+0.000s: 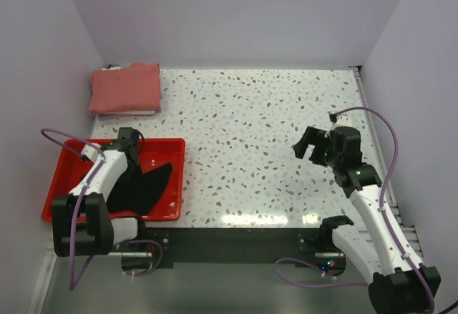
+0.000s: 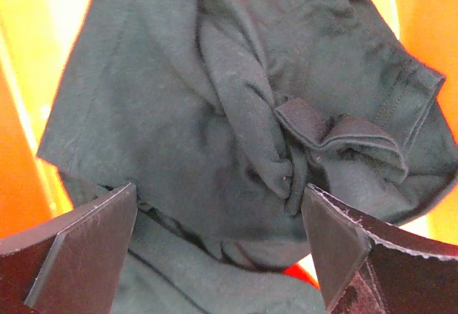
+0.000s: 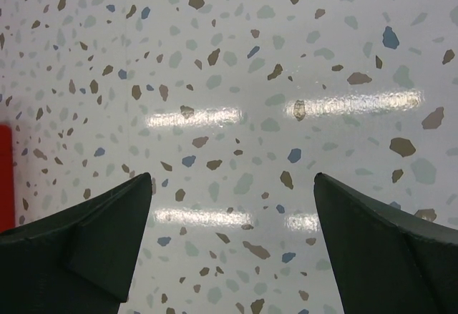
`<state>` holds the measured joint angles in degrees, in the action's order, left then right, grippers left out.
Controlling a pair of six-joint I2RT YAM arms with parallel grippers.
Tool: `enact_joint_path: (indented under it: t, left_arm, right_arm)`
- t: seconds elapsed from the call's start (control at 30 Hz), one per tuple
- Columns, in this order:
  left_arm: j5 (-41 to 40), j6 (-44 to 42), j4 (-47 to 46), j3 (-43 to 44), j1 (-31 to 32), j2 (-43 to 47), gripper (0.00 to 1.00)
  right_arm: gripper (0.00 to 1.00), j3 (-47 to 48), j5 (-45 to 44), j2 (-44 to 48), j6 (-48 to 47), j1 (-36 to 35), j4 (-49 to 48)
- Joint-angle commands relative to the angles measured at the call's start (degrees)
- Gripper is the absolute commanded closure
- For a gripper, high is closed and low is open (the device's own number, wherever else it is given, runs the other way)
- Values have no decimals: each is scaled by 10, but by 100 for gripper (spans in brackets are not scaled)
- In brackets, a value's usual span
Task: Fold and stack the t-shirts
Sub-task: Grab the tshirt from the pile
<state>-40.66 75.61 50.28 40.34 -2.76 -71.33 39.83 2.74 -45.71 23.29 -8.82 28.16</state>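
A black t-shirt (image 1: 147, 184) lies crumpled in the red tray (image 1: 71, 158). My left gripper (image 1: 132, 153) hangs over its middle. In the left wrist view the dark cloth (image 2: 200, 114) fills the frame, and the left gripper (image 2: 218, 214) is open with bunched folds between its fingers; the right fingertip (image 2: 336, 242) touches a fold. A salmon-pink t-shirt (image 1: 125, 89) lies folded in a rectangle at the table's back left corner. My right gripper (image 1: 309, 146) is open above the bare table at the right, and nothing sits in the right gripper (image 3: 232, 185).
The speckled white table (image 1: 250, 128) is boxed in by pale walls at the back and both sides. The red tray sits at its near left edge. A strip of the tray's red rim (image 3: 6, 178) shows at the left of the right wrist view.
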Motion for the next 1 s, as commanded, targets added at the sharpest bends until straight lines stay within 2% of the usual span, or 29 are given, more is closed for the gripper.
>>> enact_joint_path:
  t: [0.0,0.07,0.13,0.17,0.23,0.27,0.4,0.47,0.67,0.87,0.97]
  left_arm:
    - [35,-41,-93,-28,-14,-8,2]
    - [50,-61,-119,-36,-22,-18,4]
    - [65,-83,-132,-40,-31,-30,12]
    - [69,-88,-140,-40,-35,-35,27]
    - [68,-97,-140,-37,-36,-43,41]
    - [68,-100,-135,-35,-37,-43,61]
    - [66,-100,-118,-25,-37,-22,97]
    - [77,-97,-114,-25,-37,1,100]
    - [98,-82,-91,-10,-37,92,100]
    - [120,-108,-80,51,-37,194,100]
    - [152,-129,-115,79,-37,237,100]
  right_arm:
    - [1,3,10,10,-6,2,-21]
    - [1,3,16,12,-11,3,-21]
    - [1,1,9,14,-9,2,-22]
    - [1,0,9,13,-9,2,-24]
    - [1,0,21,12,-9,2,-26]
    - [1,2,27,12,-11,3,-26]
    - [1,2,14,12,-10,3,-20]
    - [1,1,23,13,-11,3,-22]
    - [1,0,26,9,-9,2,-27]
    - [1,2,32,3,-10,3,-24]
    - [1,2,47,5,-12,2,-29]
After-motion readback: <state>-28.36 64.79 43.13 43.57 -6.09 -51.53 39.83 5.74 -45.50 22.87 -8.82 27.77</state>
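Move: The black t-shirt lies crumpled in the red bin right under the open left gripper, its middle about 5 cm to the right, 1 cm back and 2 cm below. The bin's middle is some 4 cm right and 1 cm back of this gripper; the folded red shirts stand around 25 cm ahead and 3 cm right. From the right hand, the black t-shirt lies roughly 50 cm left, 8 cm back and 13 cm below. Sink the left gripper about 2 cm into the black t-shirt while easing slightly forward, and shut the wide-open fingers to pinch a ridge of cloth between the tips. Then, keeping the pinch, lift about 10 cm out of the bin, ever faster and a little forward, swinging the fingers forward by roughly 25 degrees. ##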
